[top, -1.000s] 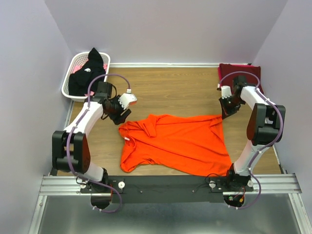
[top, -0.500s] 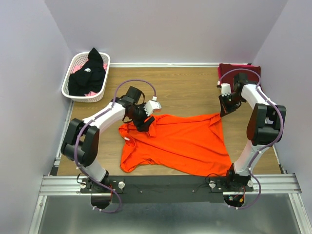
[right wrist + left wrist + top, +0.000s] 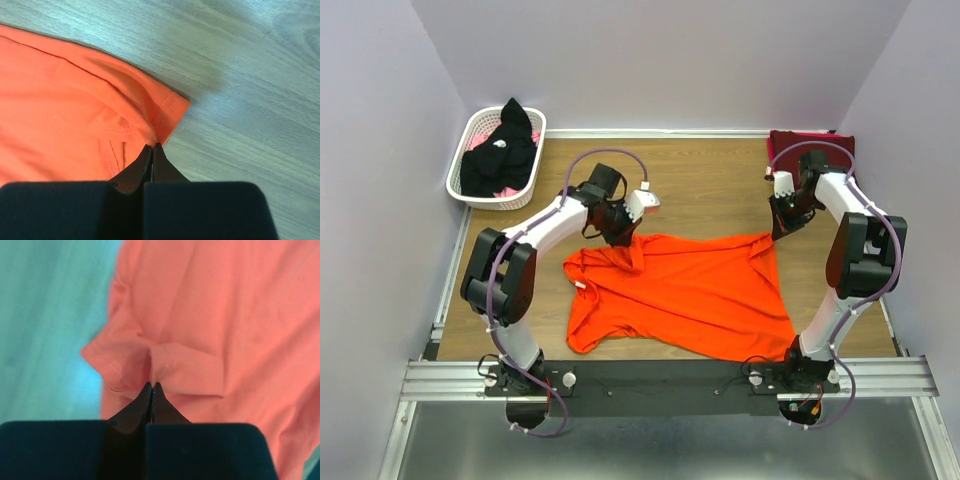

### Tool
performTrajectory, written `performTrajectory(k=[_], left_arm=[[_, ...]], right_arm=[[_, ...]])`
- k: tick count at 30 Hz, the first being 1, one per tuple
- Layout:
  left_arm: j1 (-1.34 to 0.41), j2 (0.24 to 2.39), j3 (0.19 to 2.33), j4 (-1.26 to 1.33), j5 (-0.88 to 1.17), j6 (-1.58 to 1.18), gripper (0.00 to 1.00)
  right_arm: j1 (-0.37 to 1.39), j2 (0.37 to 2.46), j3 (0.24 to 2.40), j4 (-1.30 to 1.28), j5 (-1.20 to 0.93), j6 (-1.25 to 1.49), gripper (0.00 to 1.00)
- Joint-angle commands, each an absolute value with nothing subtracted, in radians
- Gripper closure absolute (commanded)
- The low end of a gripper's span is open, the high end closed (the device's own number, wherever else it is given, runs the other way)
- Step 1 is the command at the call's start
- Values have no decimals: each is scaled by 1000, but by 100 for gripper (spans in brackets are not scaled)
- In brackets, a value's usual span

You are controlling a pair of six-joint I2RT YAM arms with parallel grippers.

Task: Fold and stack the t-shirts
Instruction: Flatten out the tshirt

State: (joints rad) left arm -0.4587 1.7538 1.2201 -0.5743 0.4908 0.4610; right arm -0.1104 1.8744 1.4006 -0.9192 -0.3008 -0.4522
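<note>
The bright orange t-shirt [image 3: 690,290] lies spread on the wooden table. My left gripper [image 3: 623,240] is shut on a pinched fold of the orange t-shirt [image 3: 210,305] at its back left part, the cloth puckering at the fingertips. My right gripper [image 3: 778,236] is shut on the back right corner of the orange t-shirt [image 3: 60,105], by its hem. A dark maroon t-shirt [image 3: 810,148] sits folded in the back right corner. A black t-shirt [image 3: 502,150] lies heaped in the white basket [image 3: 463,175].
The white slotted basket stands at the back left against the wall. Purple walls close in the table on three sides. Bare wood [image 3: 700,185] shows behind the orange shirt.
My left arm swung right from near the basket to the orange shirt's back left part and its jaws went from open to shut on the cloth. The right arm stayed put.
</note>
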Motion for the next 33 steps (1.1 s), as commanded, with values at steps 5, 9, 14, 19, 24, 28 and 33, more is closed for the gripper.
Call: performTrajectory(k=[5,9,14,19,24,28,33], left_arm=[[-287,1780,1512,-635,434,738,100],[-158,1894,1679,-534,325,701,44],[-95,1865,1675,-540,393,634,13],[-103,1729,1404,-535,475,597,13],[-147,1687,1253,-457,434,534,13],[-167,1733,1227,-448,419,529,14],[-196,1770,1215,-459,445,555,16]], right_arm=[[-114,1847,1397,-940,-310,-469,100],[-114,1856,1408,-939,-328,-459,99],[-114,1852,1416,-940,-333,-457,100],[-114,1864,1416,-940,-344,-449,100],[-114,1879,1425,-940,-333,-449,99],[-114,1885,1437,-942,-322,-446,99],[-114,1896,1443,-945,-318,-443,100]])
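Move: My left hand holds the shirt's folded-in upper left sleeve just above the table. The bare table where that sleeve should lie is about 9 cm ahead and 2 cm below, straight in line. From the same hand the white label is some 11 cm left and 10 cm back, and the white basket 32 cm left and 24 cm ahead. My right hand has that bare patch about 35 cm left and 9 cm ahead. I fling the pinched sleeve fast forward with my left hand, about 20 cm, rising and sweeping left while the fingers swing forward some 30 degrees, and open wide to let go near the top. Then I come back towards myself and down about 12 cm, open fingers over the shirt's upper left edge. My right hand keeps its corner pinched in place. ##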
